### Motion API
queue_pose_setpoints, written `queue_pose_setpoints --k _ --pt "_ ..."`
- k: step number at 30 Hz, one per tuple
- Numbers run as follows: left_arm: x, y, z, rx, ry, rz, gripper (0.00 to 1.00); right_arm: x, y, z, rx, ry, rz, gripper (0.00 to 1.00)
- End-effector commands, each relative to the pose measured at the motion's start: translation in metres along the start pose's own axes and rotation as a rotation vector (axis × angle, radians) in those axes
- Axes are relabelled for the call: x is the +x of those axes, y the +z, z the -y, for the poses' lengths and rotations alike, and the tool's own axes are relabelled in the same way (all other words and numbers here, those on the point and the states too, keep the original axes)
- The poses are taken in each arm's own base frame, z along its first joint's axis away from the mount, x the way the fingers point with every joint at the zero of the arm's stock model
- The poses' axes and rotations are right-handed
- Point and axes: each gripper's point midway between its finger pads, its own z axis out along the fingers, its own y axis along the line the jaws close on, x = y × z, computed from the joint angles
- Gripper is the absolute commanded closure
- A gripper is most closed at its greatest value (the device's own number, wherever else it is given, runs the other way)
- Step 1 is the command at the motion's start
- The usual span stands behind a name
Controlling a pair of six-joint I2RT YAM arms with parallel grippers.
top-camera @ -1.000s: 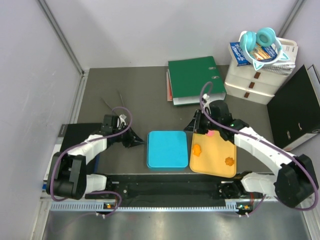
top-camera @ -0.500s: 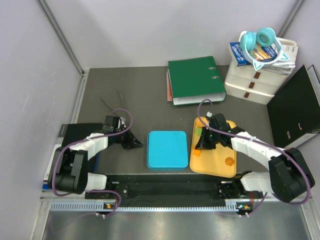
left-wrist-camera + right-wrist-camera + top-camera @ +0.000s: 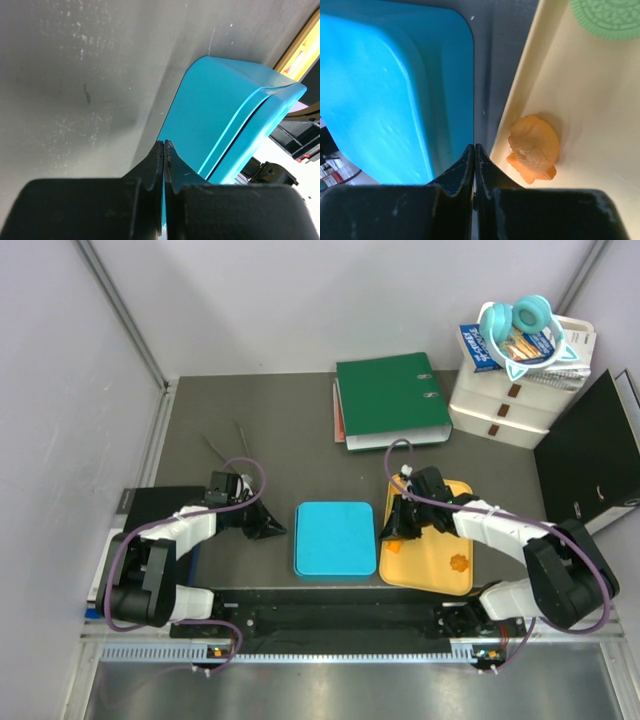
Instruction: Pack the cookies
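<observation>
Two orange cookies lie on the yellow tray (image 3: 430,565): a flower-shaped one (image 3: 459,562) near its right side, one (image 3: 534,148) against its left rim. A round green cookie (image 3: 609,17) sits farther up the tray (image 3: 590,105). My right gripper (image 3: 390,532) is shut and empty, its tips (image 3: 474,148) over the gap between the tray rim and the blue box (image 3: 380,95), just left of the orange cookie. My left gripper (image 3: 276,530) is shut and empty, its tips (image 3: 164,145) at the left side of the closed blue box (image 3: 335,538).
A green binder (image 3: 390,400) lies at the back. White drawers (image 3: 505,405) with headphones on top stand at the back right, and a black binder (image 3: 590,455) leans on the right. A black flat object (image 3: 150,505) lies by the left arm.
My right arm has swung from the tray's far edge down to its left rim and its jaws have shut on nothing. The left arm has barely moved.
</observation>
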Motion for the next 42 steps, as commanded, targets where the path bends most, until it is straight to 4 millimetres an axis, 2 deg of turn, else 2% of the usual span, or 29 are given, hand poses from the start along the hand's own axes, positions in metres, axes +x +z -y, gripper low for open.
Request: queue_pose_setpoints --k 1,24,37,41,42 --pt "-0.002 -0.003 0.008 0.04 0.035 0.006 1.0 -0.018 -0.003 -0.036 -0.112 -0.063 0.039 1.0" --pt "0.0 0.001 0.007 0.054 0.031 -0.004 1.0 -0.035 -0.022 -0.069 -0.213 -0.091 0.098 1.0" --pt "-0.001 0.002 0.008 0.054 0.035 -0.008 1.0 -0.043 -0.026 -0.078 -0.237 -0.103 0.124 1.0" --pt "-0.004 0.0 0.007 0.033 0.035 0.0 1.0 -0.052 -0.036 -0.082 -0.227 -0.117 0.178 1.0" --pt "-0.007 -0.001 0.005 0.014 0.039 0.018 1.0 -0.056 -0.044 -0.089 -0.248 -0.129 0.206 1.0"
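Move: The lidded blue box lies with its middle some 10 cm to the right hand's left and about 2 cm back, nearly at fingertip height. The star-shaped orange cookie sits about 2 cm to that hand's right and 2 cm below, the green cookie 7 cm ahead and 3 cm right, and the yellow tray's middle 9 cm right and 1 cm ahead. From the left hand the blue box's middle is around 10 cm right and 2 cm back. The shut right fingers rise about 4 cm while pushing left some 3 cm against the blue lid's right edge. ##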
